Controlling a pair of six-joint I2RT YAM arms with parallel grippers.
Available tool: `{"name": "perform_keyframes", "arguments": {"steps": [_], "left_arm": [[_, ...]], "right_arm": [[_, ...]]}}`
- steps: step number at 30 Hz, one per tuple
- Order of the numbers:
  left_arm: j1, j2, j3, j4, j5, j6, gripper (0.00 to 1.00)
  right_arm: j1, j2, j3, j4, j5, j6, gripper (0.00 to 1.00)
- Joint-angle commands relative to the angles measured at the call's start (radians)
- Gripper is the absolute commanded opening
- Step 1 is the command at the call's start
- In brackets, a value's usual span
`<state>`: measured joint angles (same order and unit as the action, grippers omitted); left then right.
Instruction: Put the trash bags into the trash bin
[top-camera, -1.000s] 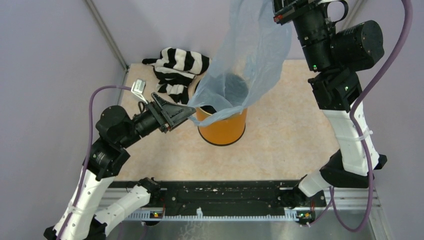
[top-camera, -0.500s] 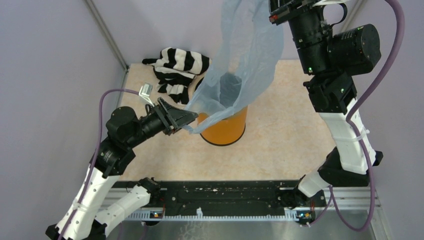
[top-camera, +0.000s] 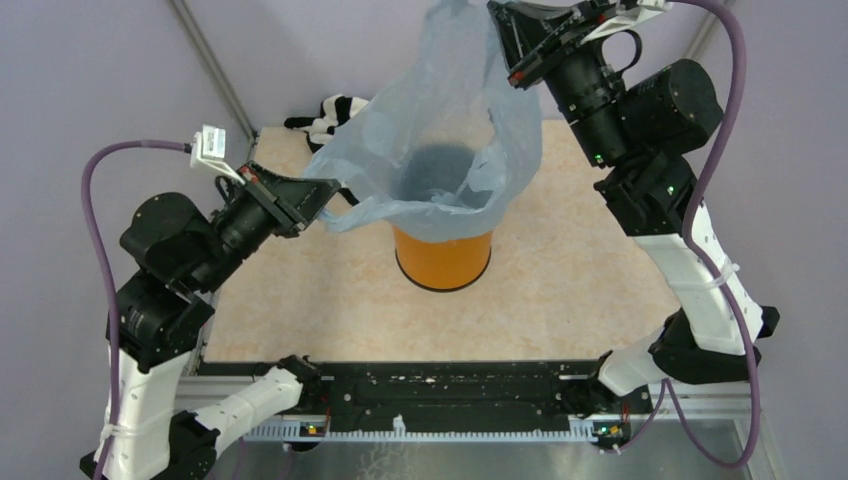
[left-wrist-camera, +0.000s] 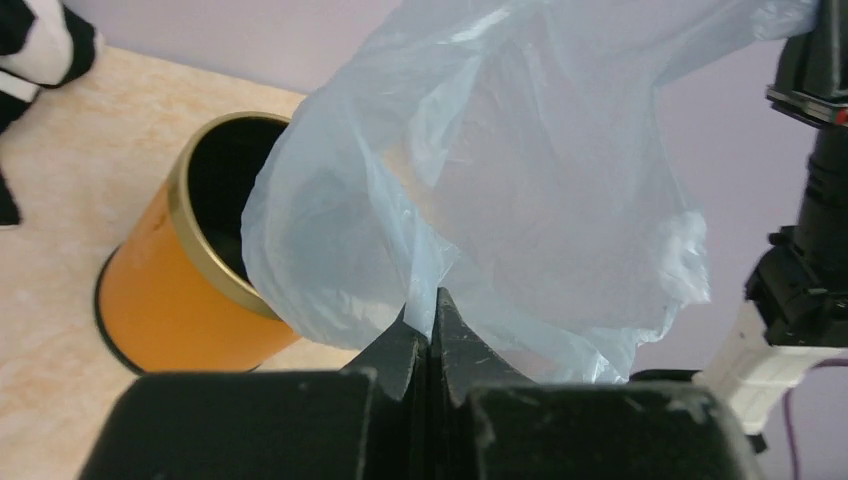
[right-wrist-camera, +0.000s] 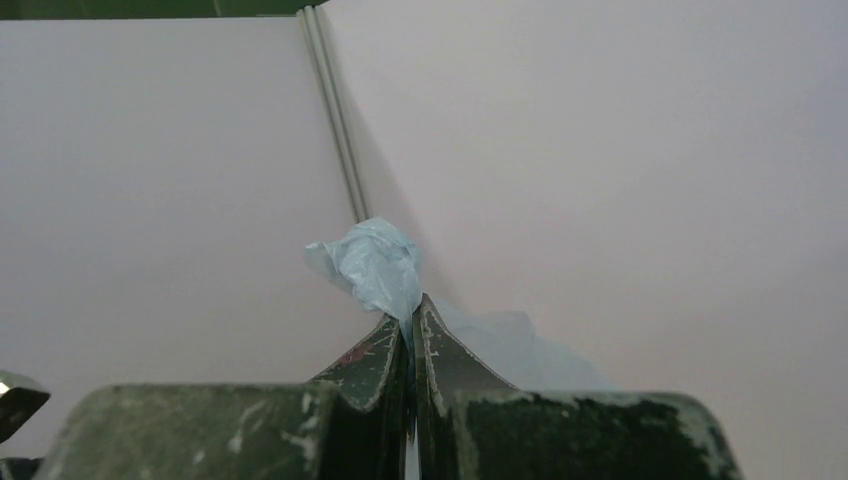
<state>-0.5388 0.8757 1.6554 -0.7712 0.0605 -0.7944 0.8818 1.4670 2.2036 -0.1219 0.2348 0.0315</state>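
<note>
A thin light-blue trash bag (top-camera: 430, 130) hangs spread open above the orange trash bin (top-camera: 443, 255), whose black inside shows through the plastic. My left gripper (top-camera: 325, 190) is shut on the bag's left edge, left of the bin. The left wrist view shows that pinch (left-wrist-camera: 430, 310), with the trash bag (left-wrist-camera: 520, 180) billowing over the trash bin (left-wrist-camera: 170, 290). My right gripper (top-camera: 497, 12) is shut on the bag's top, high behind the bin. In the right wrist view a wad of trash bag (right-wrist-camera: 375, 265) sticks out of my right gripper (right-wrist-camera: 412, 305).
A black-and-white striped cloth (top-camera: 335, 108) lies at the back left of the beige table (top-camera: 560, 290), partly hidden by the bag. Lilac walls enclose the space. A black rail (top-camera: 450, 395) runs along the near edge.
My left gripper moved up and to the left and shut on the bag's edge, stretching the bag wide. My right gripper shifted left with the bag's top.
</note>
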Motion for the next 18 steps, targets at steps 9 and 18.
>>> {"name": "perform_keyframes", "arguments": {"steps": [9,18], "left_arm": [[0.000,0.138,0.046,-0.103,-0.167,0.164,0.00],[-0.001,0.212,0.059,0.069,-0.077,0.242,0.00]], "right_arm": [[0.017,-0.069,-0.053,-0.170,-0.103,0.184,0.18],[0.017,-0.166,-0.066,-0.300,-0.029,0.157,0.76]]}}
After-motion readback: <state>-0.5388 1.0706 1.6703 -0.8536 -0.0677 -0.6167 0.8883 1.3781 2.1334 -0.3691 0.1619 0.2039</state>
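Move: The left hand, pinching one edge of the trash bag, has the trash bin about 21 cm ahead, 14 cm to its right and 38 cm below, counted to the bin's middle. The right hand, pinching the bag's other edge up high, has that bin roughly 13 cm ahead, 6 cm to its left and 57 cm below. The striped cloth lies some 31 cm farther out than the bin and 22 cm to its left. Forward and down by about 7 cm each, the left hand carries its still-pinched edge of the bag towards the bin, its wrist rolling some 15 degrees so the hand's left side rises. The right hand sinks about 5 cm and swings 3 cm left while its fingers open wide to let the bag go; it then eases back and to the right, tipping slightly down. ##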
